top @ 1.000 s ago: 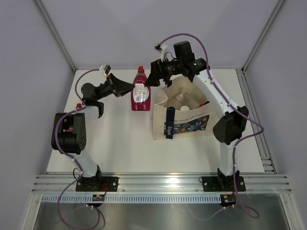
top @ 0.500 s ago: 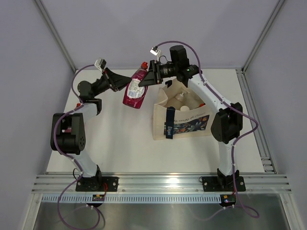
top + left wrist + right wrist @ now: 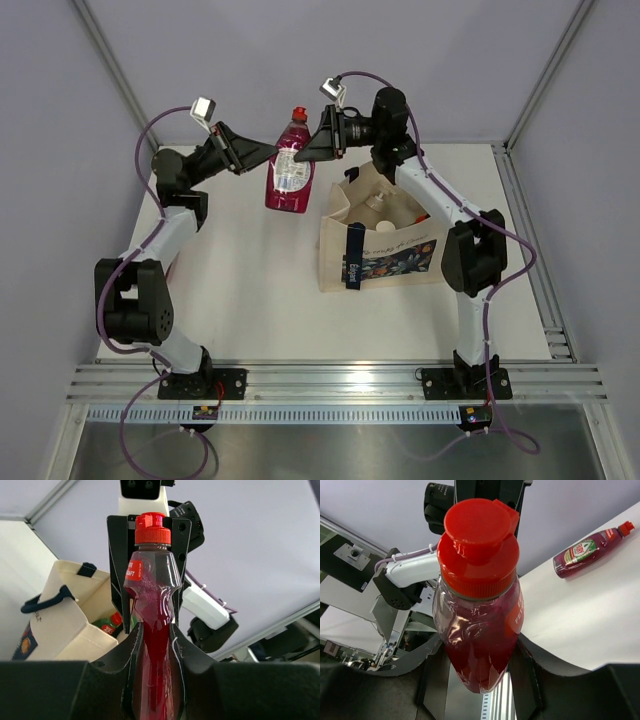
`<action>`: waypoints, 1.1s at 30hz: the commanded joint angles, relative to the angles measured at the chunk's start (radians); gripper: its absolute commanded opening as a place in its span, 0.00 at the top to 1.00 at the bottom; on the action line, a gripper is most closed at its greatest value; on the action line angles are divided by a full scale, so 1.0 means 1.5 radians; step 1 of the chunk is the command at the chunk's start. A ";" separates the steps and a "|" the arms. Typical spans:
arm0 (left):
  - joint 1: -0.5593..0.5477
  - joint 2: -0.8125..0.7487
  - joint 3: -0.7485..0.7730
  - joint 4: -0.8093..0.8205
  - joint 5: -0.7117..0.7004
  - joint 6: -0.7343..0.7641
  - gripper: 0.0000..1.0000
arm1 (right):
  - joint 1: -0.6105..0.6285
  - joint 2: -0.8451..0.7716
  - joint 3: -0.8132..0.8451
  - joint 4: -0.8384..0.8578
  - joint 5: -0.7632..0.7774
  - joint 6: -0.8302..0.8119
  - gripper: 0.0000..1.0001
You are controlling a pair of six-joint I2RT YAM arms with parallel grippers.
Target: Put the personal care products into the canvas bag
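A red squeeze bottle [image 3: 288, 172] with a red cap hangs upright in the air, left of the canvas bag [image 3: 385, 258]. My left gripper [image 3: 270, 155] is shut on its lower body [image 3: 152, 645]. My right gripper [image 3: 306, 152] meets it from the other side, its fingers pressed against the bottle's sides [image 3: 477, 625]. The bag [image 3: 60, 615] stands open with a pale white-capped bottle [image 3: 378, 206] and a green bottle [image 3: 106, 624] inside. A second red bottle [image 3: 587, 550] lies on the table.
The white table [image 3: 240, 280] ends at aluminium rails along the near edge and the right side. Grey walls close in the back and both sides. The bag's navy handle [image 3: 355, 255] hangs down its front.
The red bottle stood on the table a second ago. It has been lifted, tilted on the way, and now hangs upright higher up, with both grippers at it.
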 commanded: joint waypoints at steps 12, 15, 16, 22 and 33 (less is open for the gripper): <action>-0.124 -0.014 0.128 -0.299 -0.005 0.222 0.89 | 0.041 -0.041 -0.009 0.136 -0.019 0.111 0.83; -0.132 -0.018 0.145 -0.377 -0.024 0.271 0.68 | 0.032 -0.052 -0.031 0.186 -0.021 0.152 1.00; -0.136 -0.023 0.161 -0.424 -0.030 0.286 0.63 | 0.021 -0.062 -0.037 0.223 -0.023 0.165 1.00; -0.182 -0.014 0.232 -0.525 -0.067 0.358 0.01 | -0.033 -0.110 -0.094 0.317 -0.032 0.244 1.00; -0.210 0.056 0.375 -0.615 -0.143 0.395 0.01 | -0.153 -0.177 -0.184 0.473 -0.007 0.400 1.00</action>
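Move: Both grippers grip the upright red bottle, its middle level with the finger pads or barely below. The canvas bag is about 20 cm to the right of the right hand and 22 cm to the right of the left, level with both in reach and some 26 cm below. From the right hand, the pump bottle inside the bag lies 19 cm right and 3 cm ahead, the green bottle 28 cm right and 1 cm back, both about 28 cm down. Keep the right gripper's hold on the red bottle and carry it some 9 cm to the right towards the bag, rising slightly over the second half. Begin with the left gripper still closed on the bottle, then spread its fingers wide to hand the bottle over, and let that open hand follow about 12 cm to the right, lifting a little, around the bottle. ##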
